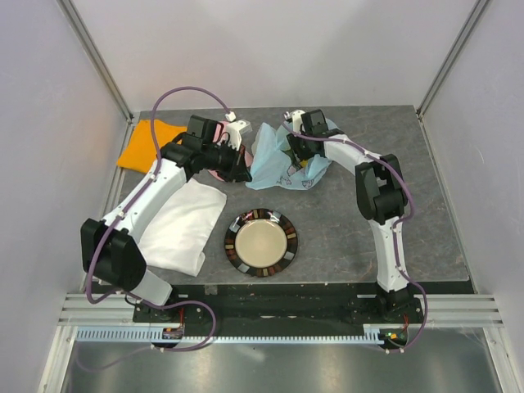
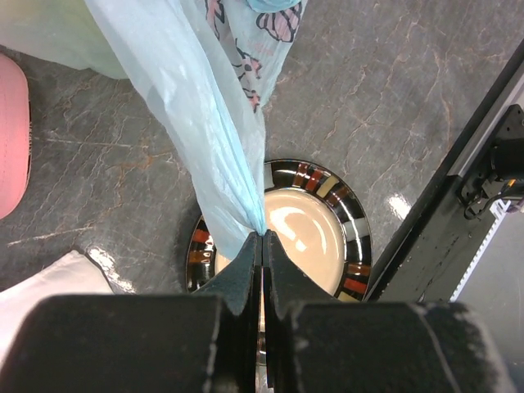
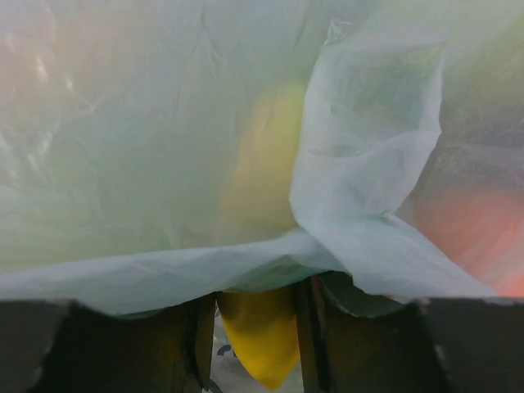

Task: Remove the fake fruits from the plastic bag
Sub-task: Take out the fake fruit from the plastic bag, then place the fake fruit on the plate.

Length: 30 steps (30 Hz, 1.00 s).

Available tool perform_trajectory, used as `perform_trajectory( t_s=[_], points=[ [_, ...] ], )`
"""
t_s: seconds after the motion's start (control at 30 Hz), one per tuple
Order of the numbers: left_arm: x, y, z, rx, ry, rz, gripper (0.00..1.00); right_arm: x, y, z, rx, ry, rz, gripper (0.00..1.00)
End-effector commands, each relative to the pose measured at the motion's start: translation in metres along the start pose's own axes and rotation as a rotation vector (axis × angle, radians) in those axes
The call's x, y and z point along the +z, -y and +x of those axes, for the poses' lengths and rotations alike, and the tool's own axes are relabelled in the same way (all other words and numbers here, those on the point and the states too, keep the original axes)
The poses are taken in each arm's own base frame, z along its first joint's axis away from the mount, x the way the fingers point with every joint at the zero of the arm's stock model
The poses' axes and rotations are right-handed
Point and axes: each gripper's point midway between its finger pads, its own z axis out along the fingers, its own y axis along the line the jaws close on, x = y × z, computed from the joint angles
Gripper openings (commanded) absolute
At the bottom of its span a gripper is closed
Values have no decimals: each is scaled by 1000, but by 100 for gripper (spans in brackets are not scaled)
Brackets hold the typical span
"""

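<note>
The light-blue plastic bag (image 1: 273, 160) with pink cartoon prints lies crumpled at the back middle of the table. My left gripper (image 1: 242, 169) is shut on a stretched edge of the bag (image 2: 221, 147), pinched at the fingertips (image 2: 262, 237). My right gripper (image 1: 300, 155) reaches into the bag. In the right wrist view its fingers (image 3: 201, 336) close on a yellow fruit (image 3: 260, 344) with a pointed end, and bag film (image 3: 360, 164) drapes over the fingertips. A yellow-green fruit (image 3: 270, 155) and an orange fruit (image 3: 479, 229) show blurred through the film.
A striped-rim plate (image 1: 262, 242) sits in front of the bag, and it shows under the left jaws (image 2: 354, 237). A white folded cloth (image 1: 184, 225) lies left of it. An orange cloth (image 1: 147, 143) lies at the back left. A pink object (image 2: 10, 131) lies beside the left gripper.
</note>
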Motion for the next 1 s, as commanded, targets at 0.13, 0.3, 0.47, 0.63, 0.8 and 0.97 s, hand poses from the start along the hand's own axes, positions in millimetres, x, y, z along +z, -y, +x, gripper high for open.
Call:
perform_trajectory(
  t_s=[0.13, 0.3, 0.47, 0.63, 0.8, 0.97],
  points=[
    [0, -7, -23, 49, 40, -19, 1, -91, -7, -69, -7, 149, -48, 32],
    [10, -17, -37, 55, 52, -33, 2, -175, -29, -80, -9, 212, -142, 31],
    [14, -22, -50, 54, 71, -41, 2, -225, -58, -55, -14, 220, -262, 32],
    [13, -16, -61, 63, 94, -7, 1, -251, -96, -35, -43, 287, -454, 32],
    [17, -14, -67, 66, 106, 17, 2, -291, -138, -57, -49, 414, -629, 22],
    [28, -23, -79, 38, 111, 24, 2, -319, -224, -31, -257, 350, -824, 16]
  ],
)
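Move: The banana is already between the right fingers, down inside the plastic bag. The bag's body surrounds that hand, its middle about 4 cm to the left and level fore and aft; the pink cap is some 25 cm left and 3 cm farther out. Clear table towards the plate opens behind: the plate lies roughly 28 cm back and 12 cm left of the right hand. From the left hand, which pinches the bag's edge, the plate is about 7 cm back, 2 cm right and 20 cm below. The banana is drawn out of the bag in the right hand's unchanged grip: steeply up by over 20 cm while sweeping back as far towards the plate, dipping a little after the top, then swinging some 6 cm left. The right wrist turns counter-clockwise as its left side rises, each nearly 30 degrees. The left hand keeps pinching the bag's edge and eases about 5 cm forward towards the bag's body. ##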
